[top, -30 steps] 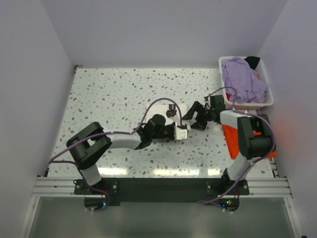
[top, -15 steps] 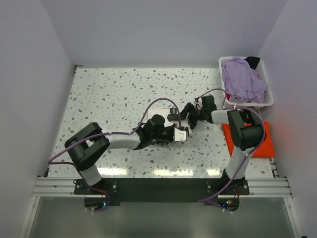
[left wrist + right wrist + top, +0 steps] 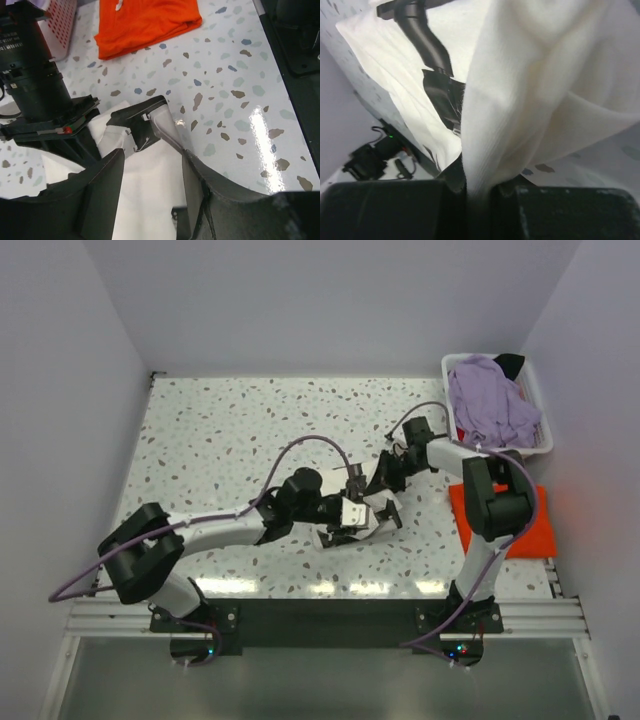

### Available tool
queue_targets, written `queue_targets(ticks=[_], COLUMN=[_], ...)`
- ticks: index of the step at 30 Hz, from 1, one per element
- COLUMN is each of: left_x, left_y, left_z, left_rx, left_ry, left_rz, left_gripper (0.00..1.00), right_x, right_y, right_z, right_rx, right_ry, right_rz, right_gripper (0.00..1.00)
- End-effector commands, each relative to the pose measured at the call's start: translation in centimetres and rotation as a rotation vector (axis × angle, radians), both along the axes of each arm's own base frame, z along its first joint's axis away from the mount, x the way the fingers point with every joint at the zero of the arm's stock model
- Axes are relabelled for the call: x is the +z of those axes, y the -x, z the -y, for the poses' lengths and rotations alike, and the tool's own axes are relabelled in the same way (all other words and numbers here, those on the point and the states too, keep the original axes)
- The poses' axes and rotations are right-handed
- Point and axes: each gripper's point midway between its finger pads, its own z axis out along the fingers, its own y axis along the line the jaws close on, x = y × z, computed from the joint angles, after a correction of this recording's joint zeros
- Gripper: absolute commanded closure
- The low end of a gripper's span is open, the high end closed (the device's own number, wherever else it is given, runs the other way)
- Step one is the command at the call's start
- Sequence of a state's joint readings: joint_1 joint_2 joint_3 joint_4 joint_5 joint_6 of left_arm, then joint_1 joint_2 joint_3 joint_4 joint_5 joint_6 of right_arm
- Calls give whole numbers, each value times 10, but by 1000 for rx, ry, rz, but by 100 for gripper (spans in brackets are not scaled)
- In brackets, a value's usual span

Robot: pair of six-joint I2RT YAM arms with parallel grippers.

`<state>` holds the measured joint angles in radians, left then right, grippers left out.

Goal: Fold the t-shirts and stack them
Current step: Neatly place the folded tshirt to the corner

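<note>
The cream-white t-shirt lies as a small folded bundle in the middle of the table. My right gripper is shut on a raised fold of the cream-white t-shirt, at the bundle's far edge by the right gripper. My left gripper is open, its jaws apart over the white cloth at the bundle's near left, where the left gripper shows from above. The folded orange-red t-shirt lies flat at the right. The lavender t-shirt fills the basket.
The white plastic basket stands at the back right corner, with a dark item at its far end. Both arms crowd the table's middle. The orange-red t-shirt and the basket wall lie beyond the right arm's wrist.
The left gripper has opened and let go of the white shirt, shifting towards the near edge. The right gripper has moved in from the right and shut on the shirt's fold.
</note>
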<state>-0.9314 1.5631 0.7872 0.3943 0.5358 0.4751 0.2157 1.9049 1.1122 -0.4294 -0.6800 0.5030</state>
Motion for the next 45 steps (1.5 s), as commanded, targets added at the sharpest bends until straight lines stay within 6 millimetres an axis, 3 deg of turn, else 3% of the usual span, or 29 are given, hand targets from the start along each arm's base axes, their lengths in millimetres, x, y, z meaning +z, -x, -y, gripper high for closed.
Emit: queue_targets(ticks=[1, 6, 11, 13, 14, 27, 37, 43, 45], left_x=[31, 35, 36, 34, 34, 35, 40, 30, 27], left_y=[13, 13, 15, 14, 13, 17, 27, 32, 33], left_z=[-15, -35, -53, -58, -59, -83, -98, -107, -109], left_rx=[-23, 16, 61, 84, 92, 147, 137, 135, 142], left_ry=[23, -13, -32, -44, -46, -81, -76, -108, -113], left_rz=[23, 45, 66, 68, 72, 83, 126, 118, 111], left_gripper=[45, 43, 23, 11, 1, 0, 0, 0, 0], right_x=[28, 52, 70, 83, 86, 140, 176, 182, 180], right_y=[29, 52, 58, 58, 60, 82, 74, 68, 68], right_z=[31, 72, 111, 122, 130, 186, 204, 207, 219], right_rx=[212, 343, 401, 386, 392, 348, 274, 276, 234], right_ry=[145, 317, 498, 530, 561, 744, 809, 819, 820], right_rz=[36, 94, 182, 224, 231, 377, 453, 449, 421], right_gripper=[100, 100, 100, 100, 100, 100, 100, 100, 100])
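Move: The right hand already grips the white t-shirt by its right, far part, with the shirt's middle some 4 cm to the hand's left and 4 cm back. The orange t-shirt in the corner lies about 26 cm to its right, 8 cm back and a couple of cm lower; the laundry basket is some 25 cm right and 18 cm ahead. From the left hand the orange t-shirt is roughly 28 cm right, 3 cm ahead and 12 cm down. Keep the right fingers shut on the white t-shirt and lift it up and to the right, about 20 cm across and 17 cm up, drawing back somewhat, towards the orange t-shirt, while the fingers swing some 50 degrees from leaning left to pointing nearly straight down. Spread the half-open left fingers wide and take the left hand about 10 cm left, away from the shirt, first rising, then sinking partway. ##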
